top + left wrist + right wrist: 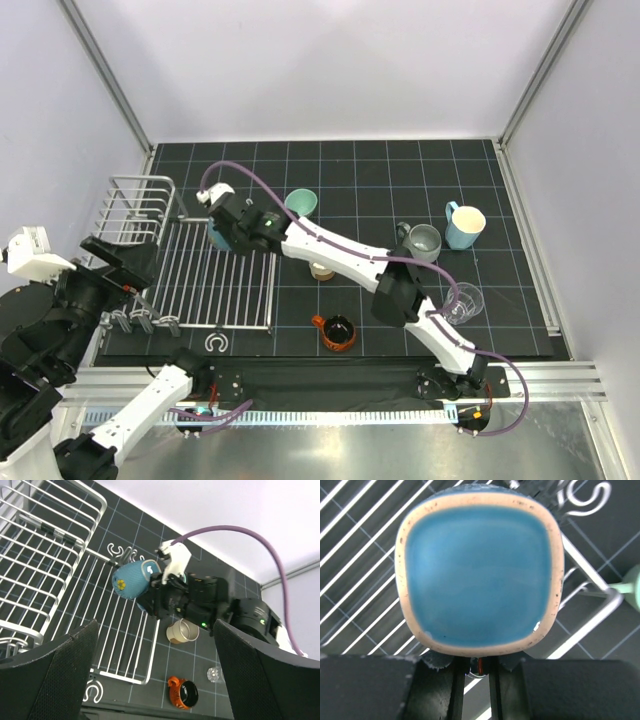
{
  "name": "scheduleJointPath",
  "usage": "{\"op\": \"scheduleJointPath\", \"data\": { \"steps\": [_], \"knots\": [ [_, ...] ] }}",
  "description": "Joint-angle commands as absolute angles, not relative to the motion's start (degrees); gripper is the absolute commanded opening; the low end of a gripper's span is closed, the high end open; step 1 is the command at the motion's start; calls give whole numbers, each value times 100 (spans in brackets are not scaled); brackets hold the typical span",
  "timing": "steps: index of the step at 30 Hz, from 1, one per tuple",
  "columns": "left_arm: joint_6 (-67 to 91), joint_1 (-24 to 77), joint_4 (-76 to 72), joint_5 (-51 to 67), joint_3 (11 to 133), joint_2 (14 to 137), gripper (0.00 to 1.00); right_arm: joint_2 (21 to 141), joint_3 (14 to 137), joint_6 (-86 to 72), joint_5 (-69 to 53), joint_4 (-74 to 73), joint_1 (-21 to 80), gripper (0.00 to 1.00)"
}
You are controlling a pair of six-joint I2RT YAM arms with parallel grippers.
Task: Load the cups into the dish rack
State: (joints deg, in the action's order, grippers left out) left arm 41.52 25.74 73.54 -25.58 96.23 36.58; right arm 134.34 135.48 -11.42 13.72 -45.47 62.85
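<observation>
My right gripper [232, 228] reaches far left and is shut on a blue cup [217, 238], held on its side just above the flat slatted part of the dish rack [200, 285]. From the left wrist the blue cup [131, 580] shows a small yellow flower. In the right wrist view the blue cup [479, 575] fills the frame with a cream edge, the right gripper [479, 667] pinching its lower edge over the rack slats [350, 605]. My left gripper [120, 265] hangs open and empty over the rack's left side; its fingers [50, 675] frame the table.
On the mat: mint cup [301, 204], grey mug [424, 242], light blue mug with cream inside [465, 226], clear cup [465, 302], orange cup [337, 332], beige cup [322, 270] under the right arm. The rack's raised basket [135, 205] stands far left.
</observation>
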Motion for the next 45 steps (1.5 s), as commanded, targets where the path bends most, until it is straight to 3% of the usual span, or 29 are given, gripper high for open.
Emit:
{"op": "scheduleJointPath", "data": {
  "steps": [1,21,27,34,38,45],
  "knots": [
    [4043,2540,7506,-2400,9817,3621,93,13517,14009,-1055,1705,-4104,6372,4],
    [3982,2540,7726,-2259,9941,3753,93,14203,14238,-870,2048,-4289,6539,5],
    [3885,2540,7726,-2206,9958,3806,93,14282,14238,-791,1995,-4228,6539,11],
    [3823,2540,7752,-2250,9975,3832,93,14291,14256,-738,1969,-4201,6539,31],
    [3814,2540,7770,-2233,9967,3885,93,14203,14247,-765,1785,-4236,6530,54],
    [3797,2540,7778,-2162,10011,4060,90,13721,13958,-922,1582,-4306,6539,65]
  ]
}}
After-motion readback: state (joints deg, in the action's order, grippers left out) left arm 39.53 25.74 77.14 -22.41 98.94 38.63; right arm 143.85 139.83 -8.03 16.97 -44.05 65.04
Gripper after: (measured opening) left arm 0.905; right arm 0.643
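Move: The right hand holds the upside-down blue mug by its handle. The spot it goes to on the dish rack's wires lies about 4 cm ahead, 4 cm left and some 11 cm below that hand. The green cup is about 16 cm right and 10 cm ahead, the steel cup some 21 cm right and 1 cm back, both about 10 cm lower. The rack's raised tier is centred roughly 20 cm left and level fore-and-aft, slightly lower. From the left hand the spot is about 21 cm ahead, 7 cm right and far below. Still pinching the handle, the right hand sets the upturned blue mug onto the rack wires, sinking some 6 cm almost straight down while its fingers dip about 10 degrees further to the left. It pauses, eases down another centimetre, then opens to let go of the handle as it lifts about a centimetre and drifts slightly left. ##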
